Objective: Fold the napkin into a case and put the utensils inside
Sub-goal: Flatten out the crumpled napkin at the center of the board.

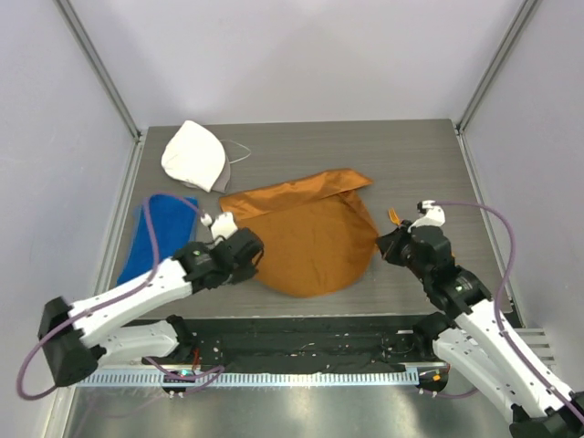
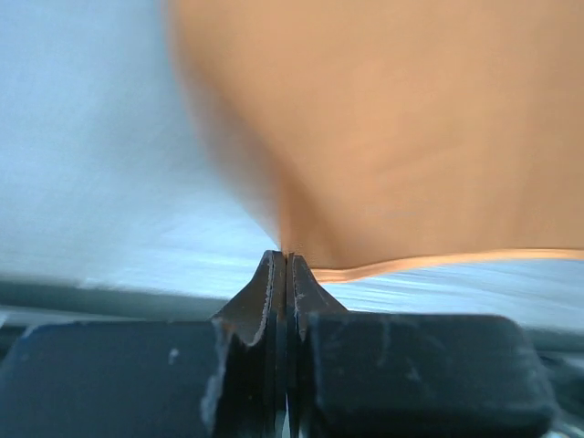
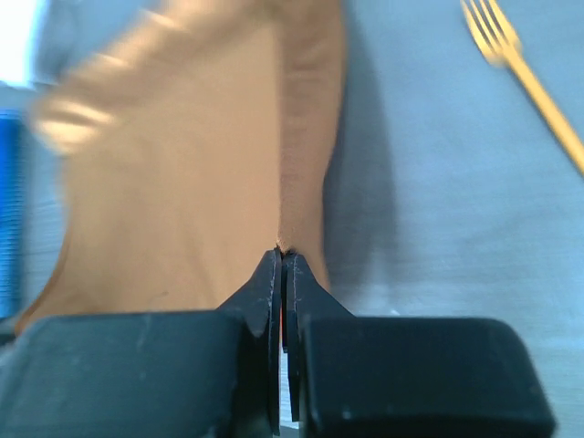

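Note:
The rust-orange napkin (image 1: 310, 233) lies mid-table as a broad, rounded, loosely doubled sheet; no case shows. My left gripper (image 1: 252, 252) is shut on the napkin's near-left edge, and in the left wrist view the cloth (image 2: 411, 137) rises from my pinched gripper (image 2: 287, 255). My right gripper (image 1: 383, 246) is shut on the cloth's right edge, where a fold of napkin (image 3: 182, 182) runs up from the closed gripper (image 3: 281, 252). Of the utensils, an orange fork (image 3: 534, 91) lies on the table beyond the right gripper, and shows as a small orange bit (image 1: 394, 217) from above.
A white rounded cloth cap (image 1: 194, 155) sits at the back left. A blue towel (image 1: 162, 233) lies along the left side, just behind my left arm. Grey walls and metal posts close in the table on three sides.

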Controlling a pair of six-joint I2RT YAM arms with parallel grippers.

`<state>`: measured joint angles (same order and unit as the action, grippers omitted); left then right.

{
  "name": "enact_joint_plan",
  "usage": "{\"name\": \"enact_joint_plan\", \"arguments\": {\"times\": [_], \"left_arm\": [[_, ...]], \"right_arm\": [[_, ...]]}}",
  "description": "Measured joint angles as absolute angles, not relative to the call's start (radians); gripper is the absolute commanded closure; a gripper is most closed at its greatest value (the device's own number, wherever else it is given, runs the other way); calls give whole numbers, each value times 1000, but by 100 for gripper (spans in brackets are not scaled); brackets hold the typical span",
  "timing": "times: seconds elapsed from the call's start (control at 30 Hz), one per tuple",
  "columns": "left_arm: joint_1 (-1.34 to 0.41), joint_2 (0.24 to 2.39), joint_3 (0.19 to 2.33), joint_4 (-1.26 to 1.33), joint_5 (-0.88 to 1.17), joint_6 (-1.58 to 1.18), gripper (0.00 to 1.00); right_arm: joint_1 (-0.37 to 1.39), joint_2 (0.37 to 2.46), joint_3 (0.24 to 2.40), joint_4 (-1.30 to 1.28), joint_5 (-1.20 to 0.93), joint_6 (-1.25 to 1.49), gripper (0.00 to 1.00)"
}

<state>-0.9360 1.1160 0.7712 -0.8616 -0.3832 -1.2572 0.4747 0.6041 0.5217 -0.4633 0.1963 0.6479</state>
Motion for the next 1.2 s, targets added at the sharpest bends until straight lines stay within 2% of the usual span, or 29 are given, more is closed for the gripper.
{"name": "enact_joint_plan", "arguments": {"times": [0.23,0.43,0.73,0.9,1.07,1.2], "left_arm": [[-936,842,1197,-782,-468,-902,100],[-936,664,1427,-626,-358,-621,100],[-936,656,1600,-511,-196,-441,100],[-936,708,1588,-503,-313,-406,100],[-908,929,1594,-516,-656,-362,100],[-655,1170,1617,-567,-595,-443,100]], "right_arm": [[475,498,878,-474,71,503,99],[475,416,1182,-433,-65,389,99],[475,349,1321,-329,-225,369,99],[475,349,1293,-323,-91,367,99],[510,459,1193,-322,213,365,99],[517,709,1151,-297,379,337,99]]}}
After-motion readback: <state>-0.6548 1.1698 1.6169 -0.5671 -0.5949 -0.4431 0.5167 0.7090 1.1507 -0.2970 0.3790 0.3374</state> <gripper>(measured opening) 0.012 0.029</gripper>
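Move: My closed left hand holds the napkin's near left corner. The napkin's middle is about 13 cm ahead, 12 cm right and 8 cm down; the blue cloth is 24 cm left and 12 cm ahead. My right hand pinches its right side; its middle is 7 cm ahead, 20 cm left and 13 cm below. At board height, the fork is some 7 cm right and 6 cm ahead, the spoon 12 cm right and 5 cm back. Keeping both pinches shut, I whip the napkin up off the board with both hands, some 40 cm in well under a second. My fingers tip up about 70 degrees while the right hand also draws back 18 cm and the left rather less. Then I throw both hands forward nearly 20 cm, sinking about 10 cm, with the fingers tipping back down somewhat. ##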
